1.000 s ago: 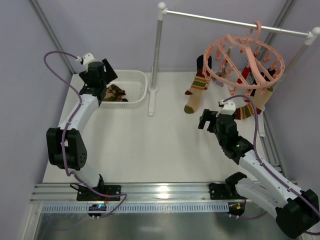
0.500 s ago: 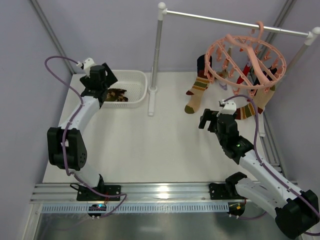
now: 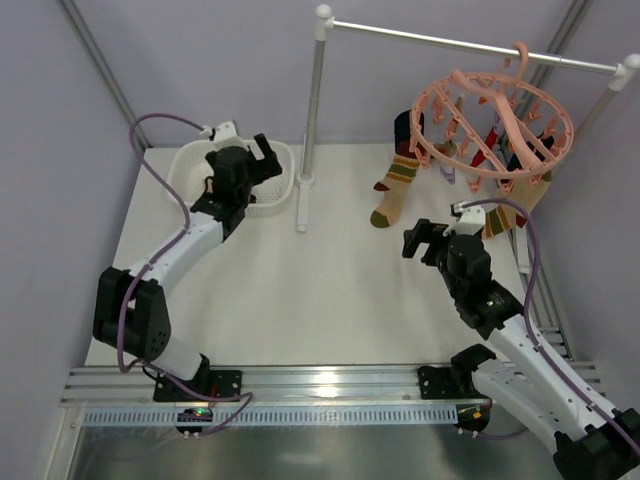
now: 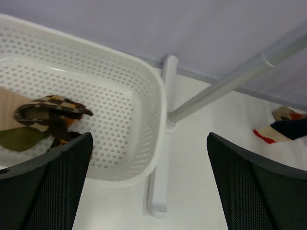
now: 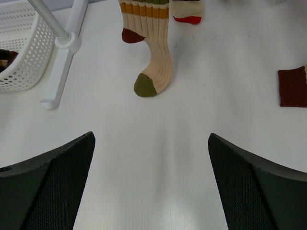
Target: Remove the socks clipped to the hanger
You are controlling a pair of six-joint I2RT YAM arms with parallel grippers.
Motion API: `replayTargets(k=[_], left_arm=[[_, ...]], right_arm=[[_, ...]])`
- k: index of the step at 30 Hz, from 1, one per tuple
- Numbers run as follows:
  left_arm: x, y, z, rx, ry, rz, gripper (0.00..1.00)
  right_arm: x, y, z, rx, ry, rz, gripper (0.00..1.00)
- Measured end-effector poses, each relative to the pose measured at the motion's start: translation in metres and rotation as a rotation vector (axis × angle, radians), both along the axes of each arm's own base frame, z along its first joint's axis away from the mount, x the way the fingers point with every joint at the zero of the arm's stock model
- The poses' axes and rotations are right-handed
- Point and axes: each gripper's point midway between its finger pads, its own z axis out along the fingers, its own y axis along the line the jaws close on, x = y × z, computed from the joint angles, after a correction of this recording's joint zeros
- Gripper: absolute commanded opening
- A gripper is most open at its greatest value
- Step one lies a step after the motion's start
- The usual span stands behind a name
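Observation:
The salmon-pink ring hanger (image 3: 495, 115) hangs from the white rail at the back right. Several socks hang from its pegs: a tan sock with olive and red stripes (image 3: 393, 188) (image 5: 151, 48), a dark one above it (image 3: 404, 126), and others under the ring's right side (image 3: 497, 220). A dark red sock edge (image 5: 291, 86) shows at the right of the right wrist view. A brown argyle sock (image 4: 48, 111) lies in the white basket (image 4: 139, 120). My left gripper (image 3: 264, 156) (image 4: 148, 191) is open and empty over the basket's right end. My right gripper (image 3: 416, 241) (image 5: 151, 191) is open and empty, well above the table in front of the striped sock.
The white rail stand's left post (image 3: 311, 110) and its foot (image 4: 160, 143) (image 5: 61, 72) stand between the basket (image 3: 190, 168) and the hanging socks. Purple walls close the back and sides. An aluminium rail (image 3: 300, 385) runs along the near edge.
My left gripper has swung right, from the basket's left side to its right end, and now covers the sock in the top view. My right arm has risen slightly.

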Motion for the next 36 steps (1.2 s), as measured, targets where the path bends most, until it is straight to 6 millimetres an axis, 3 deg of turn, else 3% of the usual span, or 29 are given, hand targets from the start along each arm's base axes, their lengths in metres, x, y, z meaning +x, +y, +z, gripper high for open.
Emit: replayTargets(k=[6, 9, 17, 21, 26, 32, 36], left_arm=[[-0.012, -0.092, 0.021, -0.044, -0.1, -0.302, 1.0], [-0.004, -0.132, 0.023, -0.114, -0.138, -0.461, 1.0], [0.018, -0.23, -0.011, -0.278, -0.195, -0.817, 1.0], [0.016, -0.265, -0.035, -0.305, -0.187, -0.916, 1.0], [0.008, -0.301, -0.046, -0.305, -0.202, -0.99, 0.99], [0.0, -0.327, -0.045, -0.262, -0.252, -1.027, 1.0], [0.002, -0.333, -0.049, -0.217, -0.277, -1.008, 1.0]], right_arm=[[-0.012, 0.0, 0.012, 0.029, -0.028, 0.03, 1.0], [-0.021, -0.001, 0.022, 0.044, -0.048, 0.047, 0.99], [-0.047, -0.012, 0.071, 0.094, -0.159, 0.057, 1.0], [-0.059, -0.02, 0.09, 0.115, -0.213, 0.044, 1.0], [-0.066, -0.029, 0.091, 0.111, -0.218, 0.018, 1.0], [-0.068, -0.033, 0.084, 0.092, -0.191, 0.002, 1.0], [-0.068, -0.033, 0.084, 0.089, -0.19, 0.003, 1.0]])
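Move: The striped sock with the green toe, hanging from the hanger's near-left rim, has its middle about 38 cm to the left hand's right, 4 cm ahead and 7 cm lower. The hanger's centre is some 52 cm right, 4 cm ahead and 15 cm above; the stand post about 15 cm right and 8 cm ahead. The basket's middle is roughly 7 cm left, 5 cm ahead and 18 cm below. From the right hand, the sock is about 20 cm ahead, 6 cm left and 5 cm below. The striped sock is what the left hand sweeps towards, going about 33 cm right from over the basket and past the near side of the post, rising slightly, then sinking to end 5 cm lower. It turns nearly 60 degrees clockwise to face the sock, fingers staying open. The empty right hand rises and draws back from the hanger, tipping up a little. ##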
